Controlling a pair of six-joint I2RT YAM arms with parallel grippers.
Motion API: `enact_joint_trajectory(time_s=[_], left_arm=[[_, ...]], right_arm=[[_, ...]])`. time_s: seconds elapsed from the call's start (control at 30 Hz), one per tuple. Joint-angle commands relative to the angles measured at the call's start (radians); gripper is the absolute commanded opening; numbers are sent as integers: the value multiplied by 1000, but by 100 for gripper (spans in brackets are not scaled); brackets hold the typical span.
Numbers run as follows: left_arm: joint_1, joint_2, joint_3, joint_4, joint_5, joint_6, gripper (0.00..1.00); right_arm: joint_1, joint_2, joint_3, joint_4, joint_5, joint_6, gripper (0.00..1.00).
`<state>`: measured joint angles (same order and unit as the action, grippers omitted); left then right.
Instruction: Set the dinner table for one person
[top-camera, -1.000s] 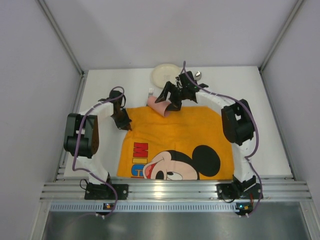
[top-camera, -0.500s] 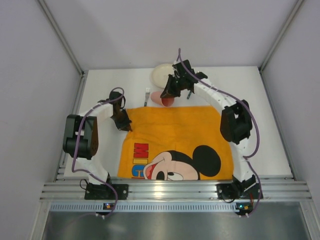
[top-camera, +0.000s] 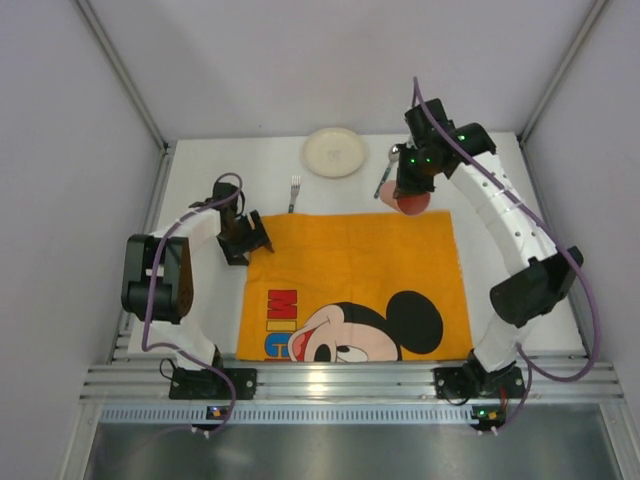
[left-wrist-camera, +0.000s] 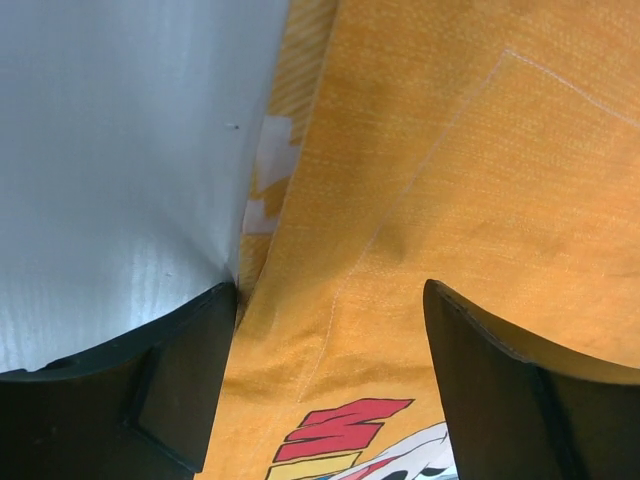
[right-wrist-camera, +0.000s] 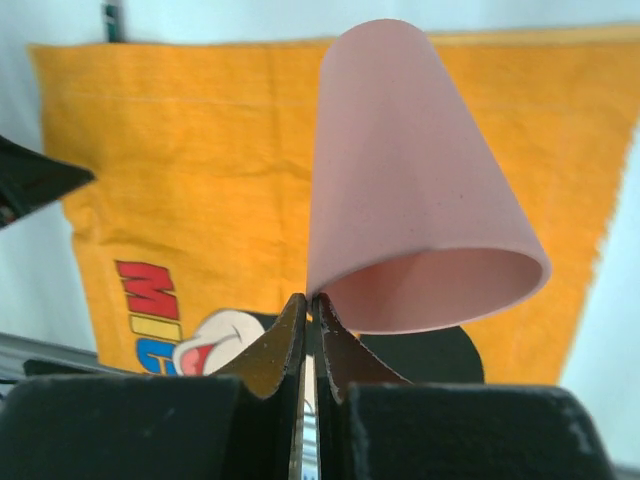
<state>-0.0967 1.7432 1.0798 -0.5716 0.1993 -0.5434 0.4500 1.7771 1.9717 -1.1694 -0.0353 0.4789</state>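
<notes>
My right gripper (top-camera: 408, 190) is shut on the rim of a pink cup (top-camera: 412, 202) and holds it in the air over the far right corner of the orange Mickey Mouse placemat (top-camera: 350, 285). In the right wrist view the cup (right-wrist-camera: 415, 190) hangs from the pinched jaws (right-wrist-camera: 312, 305), its open mouth toward the camera. My left gripper (top-camera: 252, 240) is open, low at the placemat's far left corner (left-wrist-camera: 400, 200), straddling its edge on the white dinner table (top-camera: 200, 190). A cream plate (top-camera: 335, 152), a fork (top-camera: 294, 192) and a spoon (top-camera: 386, 168) lie beyond the placemat.
Grey walls close in the table on three sides. An aluminium rail (top-camera: 350, 380) with both arm bases runs along the near edge. The right arm's elbow (top-camera: 530, 290) stands over the table's right side.
My right gripper has carried the pink cup from beside the fork, at the placemat's far edge, to the right, up over its far right corner. The left gripper turned slightly at the left corner.
</notes>
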Motion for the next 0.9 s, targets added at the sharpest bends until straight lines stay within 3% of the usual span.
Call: enact_joint_trajectory(time_s=[0.0,0.27,0.7,0.73,0.87], left_arm=[[32,-31,-6,-5,-31,19,81],[64,-181,38,-97,-80,42,81],[72,-393,42,-189,-127,76,80],[72,-399,32,-189,-126,74,80],[72,-416,9,-186,-115,53,80]], right_arm=[[-34,-71,-75,-162,126,-16,0],[-109,-45,-203,-217,215,-16,0],[-146,145,-160,-199,189,-62,0],[-146,153,-139,-203,193,-63,3],[-146,180,-65,-226,204,-83,36]])
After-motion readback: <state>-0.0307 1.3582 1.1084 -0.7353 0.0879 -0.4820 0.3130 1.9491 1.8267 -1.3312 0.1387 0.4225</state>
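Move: The right hand already has the cup pinched by its rim, tilted and in the air. Its standing spot, on the orange cloth near the far end of the cloth's right edge, lies about 14 cm to this hand's right, 3 cm back and 23 cm below. At table height too, the spoon is some 19 cm ahead and level sideways, and the plate roughly 25 cm ahead and 18 cm left. From the left hand that spot is about 55 cm right, 4 cm ahead and 2 cm lower. The right hand swings the cup about 10 cm to the right, easing back a little at first and then sinking some 12 cm onto the cloth near its right edge, while the wrist turns about 30 degrees until the fingers point almost straight down, and at the very end the fingers begin to open around the rim. The left hand, empty and already open, slides a few centimetres left, then rises about 11 cm away from the cloth's left edge, its fingers tipping forward and staying open. ##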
